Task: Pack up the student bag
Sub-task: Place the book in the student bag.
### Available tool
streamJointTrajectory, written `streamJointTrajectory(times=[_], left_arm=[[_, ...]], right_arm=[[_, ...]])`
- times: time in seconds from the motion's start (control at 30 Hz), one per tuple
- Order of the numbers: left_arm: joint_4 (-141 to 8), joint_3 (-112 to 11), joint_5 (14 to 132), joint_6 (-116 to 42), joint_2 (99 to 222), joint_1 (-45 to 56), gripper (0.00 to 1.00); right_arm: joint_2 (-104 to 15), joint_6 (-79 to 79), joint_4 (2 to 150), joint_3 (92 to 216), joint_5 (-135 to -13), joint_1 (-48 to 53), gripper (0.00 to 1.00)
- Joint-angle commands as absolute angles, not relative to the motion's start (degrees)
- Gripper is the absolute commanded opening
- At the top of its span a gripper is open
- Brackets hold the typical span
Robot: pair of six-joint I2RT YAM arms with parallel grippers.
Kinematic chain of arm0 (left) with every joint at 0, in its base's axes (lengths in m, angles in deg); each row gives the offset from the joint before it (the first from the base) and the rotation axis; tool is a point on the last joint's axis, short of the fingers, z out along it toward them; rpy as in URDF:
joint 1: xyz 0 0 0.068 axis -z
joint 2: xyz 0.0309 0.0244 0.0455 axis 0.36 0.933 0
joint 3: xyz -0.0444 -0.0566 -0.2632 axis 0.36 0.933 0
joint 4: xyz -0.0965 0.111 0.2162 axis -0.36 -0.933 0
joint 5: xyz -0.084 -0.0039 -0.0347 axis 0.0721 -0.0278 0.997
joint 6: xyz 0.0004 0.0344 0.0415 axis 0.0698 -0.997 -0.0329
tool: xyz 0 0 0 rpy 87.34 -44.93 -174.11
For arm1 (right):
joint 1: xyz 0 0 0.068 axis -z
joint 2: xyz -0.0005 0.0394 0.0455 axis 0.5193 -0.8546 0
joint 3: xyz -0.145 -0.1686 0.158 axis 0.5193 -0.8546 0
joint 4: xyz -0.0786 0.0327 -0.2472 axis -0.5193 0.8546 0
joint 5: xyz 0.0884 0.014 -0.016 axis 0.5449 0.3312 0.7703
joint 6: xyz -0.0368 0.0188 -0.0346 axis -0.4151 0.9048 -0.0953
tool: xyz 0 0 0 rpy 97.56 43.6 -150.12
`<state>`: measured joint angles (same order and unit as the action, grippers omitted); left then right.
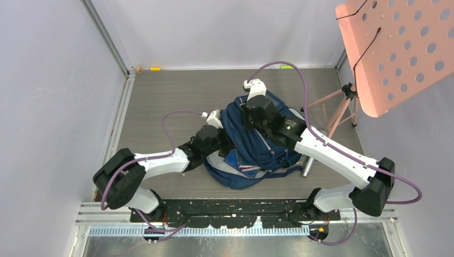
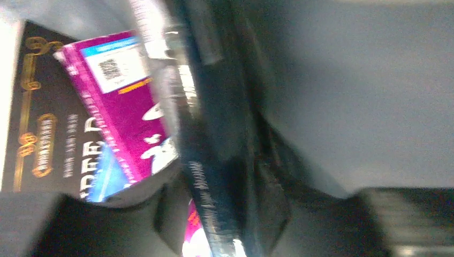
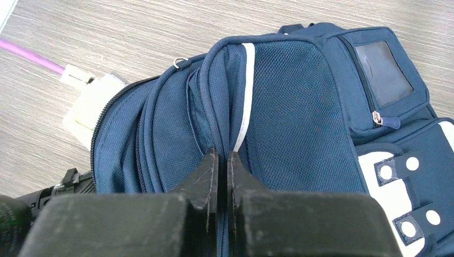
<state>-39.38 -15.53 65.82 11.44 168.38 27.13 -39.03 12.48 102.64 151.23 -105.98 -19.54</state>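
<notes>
The student bag (image 1: 238, 126), navy with a white stripe, lies in a heap mid-table. My right gripper (image 1: 250, 127) is shut on a raised fold of the student bag (image 3: 300, 107) beside the stripe; in the right wrist view the gripper (image 3: 219, 155) has its jaws almost touching. My left gripper (image 1: 217, 140) reaches into the bag's left opening, where books (image 1: 241, 160) show. The left wrist view is blurred: a black book (image 2: 48, 107) with gold lettering, a magenta book (image 2: 123, 107) and a dark navy edge running between the left gripper (image 2: 251, 214) fingers. Whether they hold it is unclear.
A silver cylinder (image 1: 309, 167) lies right of the bag. A pink perforated board (image 1: 396, 48) on a tripod (image 1: 342, 104) overhangs the back right corner. A small yellow item (image 1: 155, 68) sits at the back wall. Pale walls enclose the table on both sides.
</notes>
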Motion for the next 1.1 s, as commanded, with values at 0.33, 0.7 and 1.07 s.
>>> streamJointTrajectory(times=[0.33,0.7,1.07], left_arm=[[-77.69,-20.75,50.43,-14.38,147.24,26.98,0.9],[-88.81,-16.37,67.47,-17.22,143.07,9.11,0.99],[-70.59,-14.16,77.86,-12.21,154.07,8.08,0.96]], right_arm=[[-37.37,13.55,88.74,152.53,-106.11,-19.86,0.0],[-36.76,10.3,87.16,150.38,-101.28,-19.86,0.0],[-36.55,10.59,84.97,147.87,-98.53,-19.94,0.0]])
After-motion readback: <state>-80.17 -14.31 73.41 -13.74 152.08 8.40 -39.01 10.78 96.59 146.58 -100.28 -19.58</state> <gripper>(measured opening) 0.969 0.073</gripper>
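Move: My left hand is inside the student bag and still has the dark blue book between its fingers. The book's middle is about 5 cm to the right and 5 cm below, level fore and aft. Below me, the black book sits about 4 cm left, 2 cm back and 9 cm down. The purple book is about 3 cm right, 8 cm back and 9 cm down. From my right hand, which grips the bag's edge, the dark blue book lies some 9 cm back, straight in line sideways and 15 cm lower. I open my left fingers wide to let go of the dark blue book, dipping about 4 cm, then draw out to the left, rising over the bag's near-left rim to about 18 cm out. From there I sink beside the opening and come back right 3 cm, fingers open and tipped about 30 degrees further down. My right hand keeps its pinch on the bag, easing a couple of centimetres left and down. ##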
